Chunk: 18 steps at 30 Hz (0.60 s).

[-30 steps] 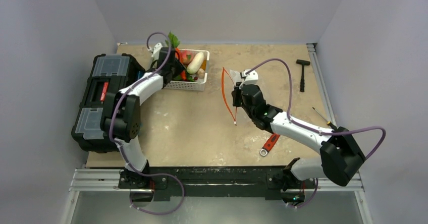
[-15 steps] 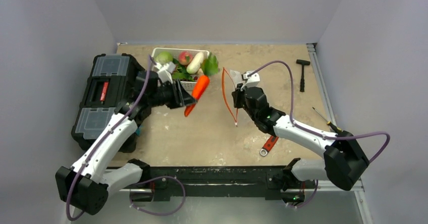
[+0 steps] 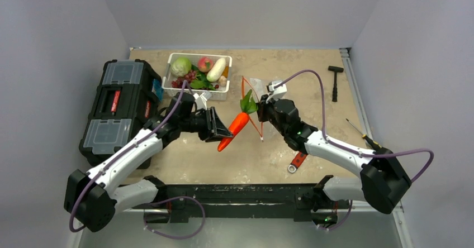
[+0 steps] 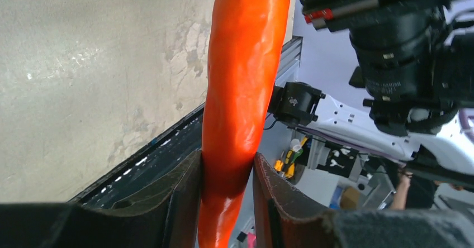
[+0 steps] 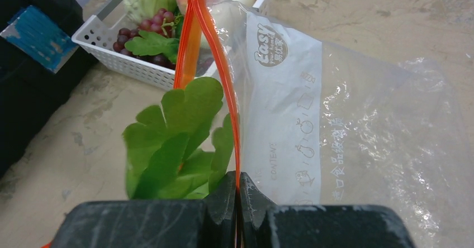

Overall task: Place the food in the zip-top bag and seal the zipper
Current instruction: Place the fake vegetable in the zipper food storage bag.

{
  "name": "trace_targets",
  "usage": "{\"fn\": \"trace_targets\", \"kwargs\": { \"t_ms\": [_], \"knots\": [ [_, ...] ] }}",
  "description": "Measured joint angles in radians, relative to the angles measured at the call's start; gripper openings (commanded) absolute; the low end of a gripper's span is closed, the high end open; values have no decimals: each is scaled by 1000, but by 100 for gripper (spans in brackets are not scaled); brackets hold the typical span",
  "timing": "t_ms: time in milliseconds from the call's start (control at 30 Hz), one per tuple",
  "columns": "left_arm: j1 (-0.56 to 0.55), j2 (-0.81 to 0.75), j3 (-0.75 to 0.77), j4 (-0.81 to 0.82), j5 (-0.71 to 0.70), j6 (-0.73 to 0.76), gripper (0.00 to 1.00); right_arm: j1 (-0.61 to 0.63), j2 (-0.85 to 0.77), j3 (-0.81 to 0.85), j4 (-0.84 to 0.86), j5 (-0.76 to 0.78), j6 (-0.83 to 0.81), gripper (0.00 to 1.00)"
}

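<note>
My left gripper (image 3: 222, 130) is shut on the lower half of an orange carrot (image 3: 236, 126), held above the table. The carrot's green leaves (image 3: 247, 103) point at the mouth of the zip-top bag (image 3: 259, 86). In the left wrist view the carrot (image 4: 240, 91) stands clamped between both pads. My right gripper (image 5: 237, 187) is shut on the orange-red zipper (image 5: 223, 75) and holds the clear bag (image 5: 346, 125) up by its mouth, with the leaves (image 5: 173, 142) just left of the strip. A cabbage (image 3: 181, 66), peach (image 3: 205, 63), radish (image 3: 217, 69) and grapes (image 3: 184, 81) lie in the white basket (image 3: 195, 95).
A black toolbox (image 3: 117, 108) stands at the table's left edge. A red-handled wrench (image 3: 298, 160) lies near the front under the right arm. A hammer (image 3: 335, 80) and a screwdriver (image 3: 358, 129) lie at the right.
The left arm has lifted the carrot out of the basket and carried it right and forward to the bag's mouth. The right gripper kept its hold on the zipper.
</note>
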Motion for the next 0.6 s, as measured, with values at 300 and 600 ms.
{"fn": "trace_targets", "kwargs": {
  "t_ms": [300, 600],
  "knots": [
    [-5, 88, -10, 111, -4, -119, 0, 0, -33, -31, 49, -70, -12, 0],
    [-6, 141, 13, 224, -36, -245, 0, 4, -36, -32, 61, -98, -11, 0]
  ]
}}
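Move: The carrot is already in my left hand, its leafy top leading. The open mouth of the zipper bag is about 11 cm ahead and 8 cm to the right, near hand height. My right fingers, pinching the bag's rim, are roughly 9 cm ahead and 11 cm right; the food basket is some 34 cm ahead, 13 cm left and 14 cm down. From my right hand, the mouth opens about 3 cm ahead and 3 cm left, nearly level. I feed the carrot leaves-first into the bag: my left hand goes about 4 cm forward and nearly 3 cm right, dipping a centimetre before rising again, and swings a little counter-clockwise, grip kept. My right hand keeps its pinch on the rim and brings the mouth about 2 cm back, left and up to meet the carrot. ##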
